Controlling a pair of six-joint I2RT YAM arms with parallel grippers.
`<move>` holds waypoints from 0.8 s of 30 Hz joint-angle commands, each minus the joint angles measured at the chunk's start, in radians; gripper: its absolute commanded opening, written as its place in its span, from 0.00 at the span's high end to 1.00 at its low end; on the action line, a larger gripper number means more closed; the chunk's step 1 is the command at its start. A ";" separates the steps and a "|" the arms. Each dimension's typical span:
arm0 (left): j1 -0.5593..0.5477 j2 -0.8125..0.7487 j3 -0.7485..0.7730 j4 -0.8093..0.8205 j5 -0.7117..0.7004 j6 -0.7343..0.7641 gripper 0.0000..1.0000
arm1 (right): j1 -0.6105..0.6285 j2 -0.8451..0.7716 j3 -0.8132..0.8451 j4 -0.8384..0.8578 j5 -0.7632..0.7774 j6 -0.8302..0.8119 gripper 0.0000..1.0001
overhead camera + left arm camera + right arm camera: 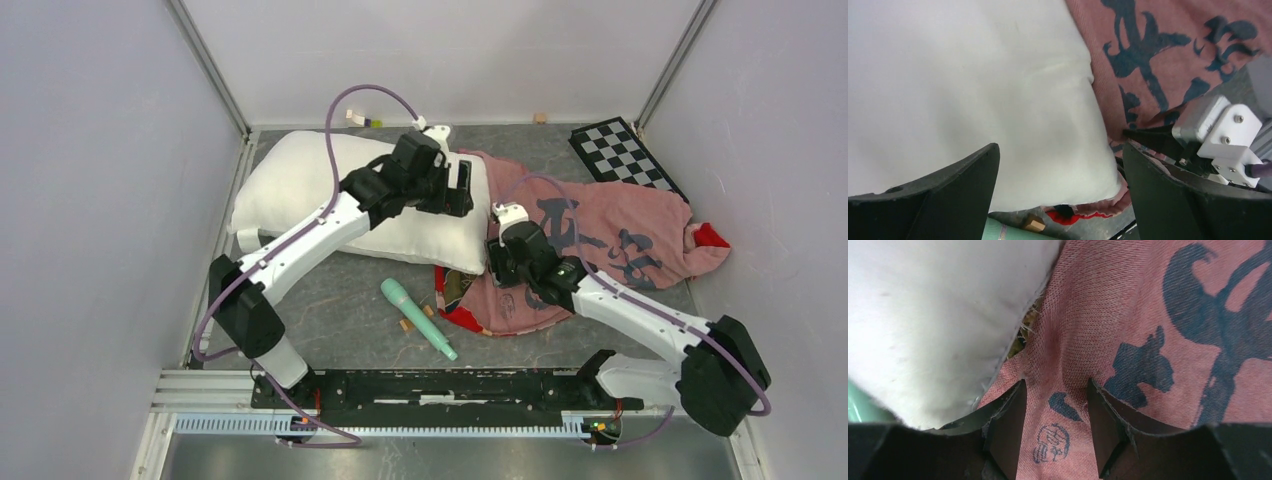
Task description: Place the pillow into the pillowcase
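The white pillow (320,195) lies at the back left, and its right end overlaps the mouth of the pinkish-red pillowcase (610,235) with dark brush marks. My left gripper (460,188) hovers over that end of the pillow (973,90), open wide, with the pillow's corner below and between the spread fingers (948,200). The pillowcase (1168,45) shows to their right. My right gripper (497,262) sits low on the pillowcase (1148,315) beside the pillow's edge (933,325). It is open, with the cloth lying loose between the fingers (1008,425).
A green cylinder (418,318) and a small tan block (407,324) lie on the grey floor in front of the pillow. A checkerboard (625,155) sits at the back right. Walls close in on the left, back and right.
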 commanded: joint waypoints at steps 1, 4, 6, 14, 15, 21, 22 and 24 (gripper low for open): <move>-0.043 0.065 -0.034 -0.044 -0.072 0.026 0.04 | 0.005 0.073 -0.019 0.131 -0.025 0.030 0.45; -0.044 0.108 -0.056 -0.026 -0.103 0.005 0.11 | 0.005 0.124 -0.019 0.157 -0.036 0.024 0.45; -0.044 0.134 -0.066 -0.017 -0.121 -0.010 0.18 | 0.006 0.127 -0.009 0.145 -0.026 0.031 0.46; -0.044 0.155 -0.100 0.018 -0.130 -0.037 0.58 | 0.094 -0.011 0.041 0.000 0.170 0.033 0.41; -0.044 0.156 -0.099 0.018 -0.130 -0.038 0.62 | 0.113 -0.017 0.042 -0.005 0.176 0.036 0.41; -0.041 0.158 -0.098 0.017 -0.132 -0.039 0.77 | 0.131 0.017 -0.012 0.046 0.103 0.055 0.47; -0.039 0.158 -0.099 0.017 -0.132 -0.040 0.79 | 0.131 0.025 -0.028 0.071 0.080 0.056 0.47; -0.034 0.159 -0.097 0.017 -0.126 -0.042 0.81 | 0.131 0.063 -0.040 0.113 0.058 0.064 0.46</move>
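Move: The left hand, open and empty, has the pillow's right-hand part about 10 cm straight below it. From this hand the pillow's near right corner is some 10 cm back and 7 cm right, and the pillowcase mouth along the pillow's end is about 9 cm right and level. The microphone lies roughly 20 cm back, 5 cm left. From the right hand, the pillowcase mouth is about 3 cm ahead and 3 cm left, the pillow's near corner about 5 cm left. Straight down about 9 cm onto the pillow's right-hand part goes the left hand, fingers tipping some 15 degrees steeper; its wide-open fingers start closing on the way and then, hand still, pinch up a fold of the cover. The right hand, half open, dips about 3.5 cm at the pillowcase, rises again and shifts 2 cm left towards the pillow's near corner. ##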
